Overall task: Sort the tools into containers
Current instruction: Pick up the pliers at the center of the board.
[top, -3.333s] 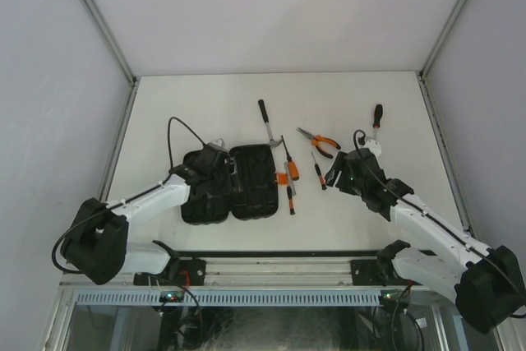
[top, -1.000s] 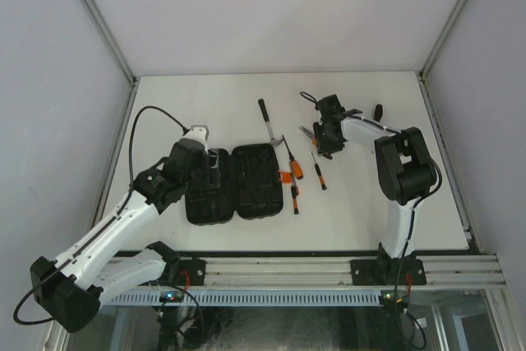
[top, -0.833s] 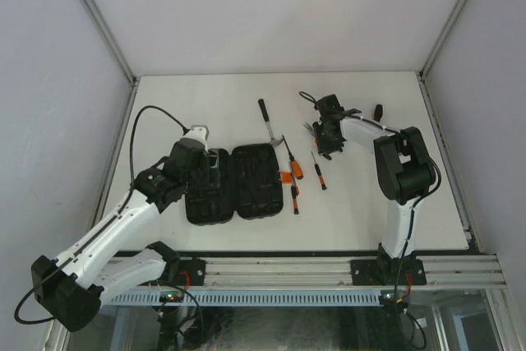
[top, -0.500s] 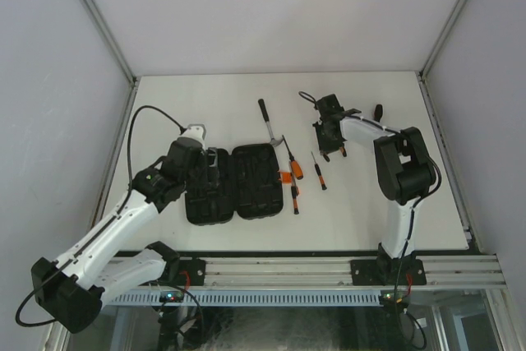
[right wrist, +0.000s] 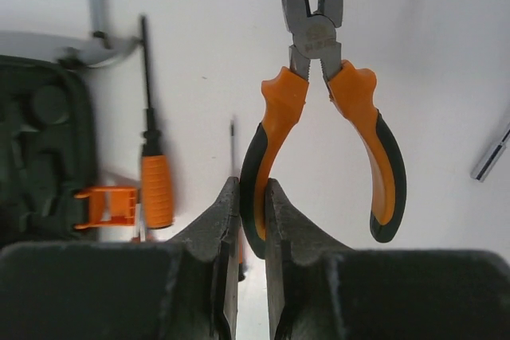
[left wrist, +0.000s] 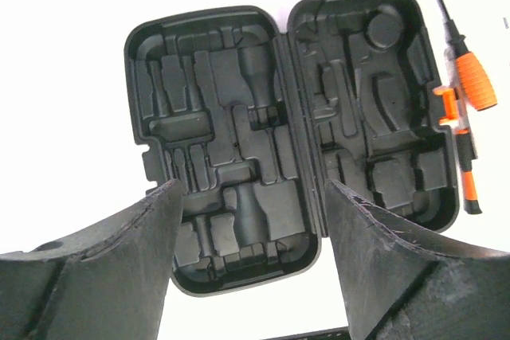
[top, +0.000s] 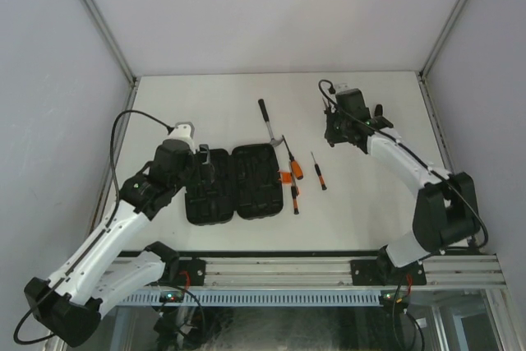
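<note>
The black tool case lies open in two halves left of centre, its moulded slots holding nothing. My left gripper hangs open above the left half, fingers wide apart and holding nothing. My right gripper is shut on one handle of the orange-handled pliers, held off the table at the back right. The hammer lies behind the case. Slim screwdrivers lie right of the case. The longer black-handled screwdriver is beside my right wrist.
The orange latch sticks out from the case's right edge, touching the screwdrivers. White walls and metal frame posts enclose the table on three sides. The arm bases sit on a rail at the near edge.
My right gripper closed on the pliers and lifted them back, off the table. My left gripper drew slightly left over the case and opened wider.
</note>
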Action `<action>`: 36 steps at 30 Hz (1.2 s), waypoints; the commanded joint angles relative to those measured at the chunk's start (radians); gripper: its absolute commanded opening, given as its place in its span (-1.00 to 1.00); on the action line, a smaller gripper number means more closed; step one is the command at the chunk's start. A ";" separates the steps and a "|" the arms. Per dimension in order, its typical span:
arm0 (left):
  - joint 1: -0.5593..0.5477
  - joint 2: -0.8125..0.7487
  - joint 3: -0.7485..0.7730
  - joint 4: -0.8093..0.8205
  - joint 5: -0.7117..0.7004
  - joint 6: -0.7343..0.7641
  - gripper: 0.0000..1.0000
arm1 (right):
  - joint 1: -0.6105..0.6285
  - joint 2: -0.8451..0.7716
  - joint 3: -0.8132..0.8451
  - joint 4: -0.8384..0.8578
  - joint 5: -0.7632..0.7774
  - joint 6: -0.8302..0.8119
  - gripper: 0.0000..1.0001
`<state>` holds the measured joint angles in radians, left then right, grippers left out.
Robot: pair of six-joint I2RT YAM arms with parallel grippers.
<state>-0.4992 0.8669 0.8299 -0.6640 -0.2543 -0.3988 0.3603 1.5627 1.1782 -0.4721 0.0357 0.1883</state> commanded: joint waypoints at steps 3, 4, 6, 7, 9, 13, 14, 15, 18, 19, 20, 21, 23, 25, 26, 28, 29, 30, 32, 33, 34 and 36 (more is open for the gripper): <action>0.043 -0.081 -0.043 0.072 0.055 0.006 0.53 | 0.056 -0.202 -0.115 0.196 -0.086 0.047 -1.00; 0.047 -0.090 -0.045 0.078 0.057 0.005 0.53 | 0.077 -0.228 -0.130 0.212 -0.075 0.043 -1.00; 0.063 -0.102 -0.049 0.091 0.075 0.003 0.55 | 0.136 -0.279 -0.167 0.251 -0.050 0.027 -1.00; 0.071 -0.107 -0.053 0.098 0.090 0.002 0.55 | 0.160 -0.307 -0.200 0.288 -0.038 0.025 -1.00; 0.089 -0.114 -0.058 0.111 0.122 0.000 0.55 | 0.208 -0.361 -0.258 0.358 -0.049 0.007 -1.00; 0.110 -0.115 -0.061 0.119 0.140 -0.003 0.55 | 0.309 -0.490 -0.415 0.557 -0.070 -0.053 -1.00; 0.113 -0.117 -0.060 0.122 0.142 -0.003 0.55 | 0.338 -0.521 -0.454 0.607 -0.071 -0.083 -1.00; 0.115 -0.118 -0.060 0.123 0.145 -0.002 0.55 | 0.368 -0.549 -0.495 0.658 -0.067 -0.121 -1.00; 0.116 -0.134 -0.062 0.130 0.150 0.000 0.55 | 0.459 -0.611 -0.588 0.758 -0.030 -0.240 -1.00; 0.116 -0.143 -0.064 0.134 0.151 -0.002 0.55 | 0.487 -0.625 -0.607 0.771 -0.018 -0.282 -1.00; 0.116 -0.154 -0.066 0.140 0.156 -0.001 0.55 | 0.511 -0.636 -0.620 0.776 -0.015 -0.311 -1.00; 0.116 -0.165 -0.070 0.147 0.162 -0.002 0.55 | 0.540 -0.642 -0.627 0.771 -0.014 -0.337 -1.00; 0.116 -0.187 -0.081 0.155 0.179 -0.008 0.55 | 0.582 -0.654 -0.629 0.737 -0.020 -0.388 -1.00; 0.115 -0.200 -0.085 0.159 0.211 -0.016 0.54 | 0.623 -0.666 -0.629 0.701 -0.029 -0.435 -1.00; 0.114 -0.204 -0.085 0.158 0.229 -0.017 0.53 | 0.640 -0.673 -0.628 0.684 -0.029 -0.457 -1.00; 0.111 -0.216 -0.084 0.157 0.253 -0.021 0.51 | 0.667 -0.684 -0.628 0.648 -0.029 -0.494 -1.00; 0.106 -0.221 -0.082 0.153 0.259 -0.021 0.50 | 0.678 -0.692 -0.629 0.633 -0.028 -0.510 -1.00; 0.101 -0.227 -0.075 0.148 0.262 -0.021 0.50 | 0.687 -0.697 -0.629 0.619 -0.031 -0.525 -1.00; 0.080 -0.231 -0.058 0.126 0.261 -0.018 0.48 | 0.703 -0.710 -0.628 0.582 -0.054 -0.566 -1.00; 0.063 -0.231 -0.048 0.116 0.255 -0.016 0.48 | 0.706 -0.716 -0.628 0.565 -0.067 -0.586 -1.00; 0.044 -0.231 -0.038 0.107 0.249 -0.015 0.48 | 0.708 -0.721 -0.628 0.550 -0.077 -0.602 -1.00; 0.006 -0.229 -0.020 0.096 0.240 -0.017 0.48 | 0.712 -0.731 -0.628 0.525 -0.094 -0.638 -1.00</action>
<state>-0.4370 0.6468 0.7578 -0.5560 -0.0250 -0.4080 1.0565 0.8726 0.5304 0.0654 -0.0189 -0.3286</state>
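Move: The right hand already holds the pliers by one handle. The open tool case's right half is some 10 cm back and 21 cm left of it, about 11 cm lower. From this hand, at similar depth, the large orange screwdriver lies 2 cm back and 11 cm left, the small screwdriver 7 cm back and 3 cm left, the lower screwdriver 16 cm back and 11 cm left. From the left hand, that case half is 3 cm ahead, 14 cm right, 16 cm down. Back and to the left, the right hand carries the pliers some 25 cm towards the case's right half, climbing about 5 cm mostly at the start. Its wrist swings counter-clockwise and tips up until the fingers point left, ahead and only slightly down, still pinching one handle. The empty left hand rises about 4 cm, fingers open. ##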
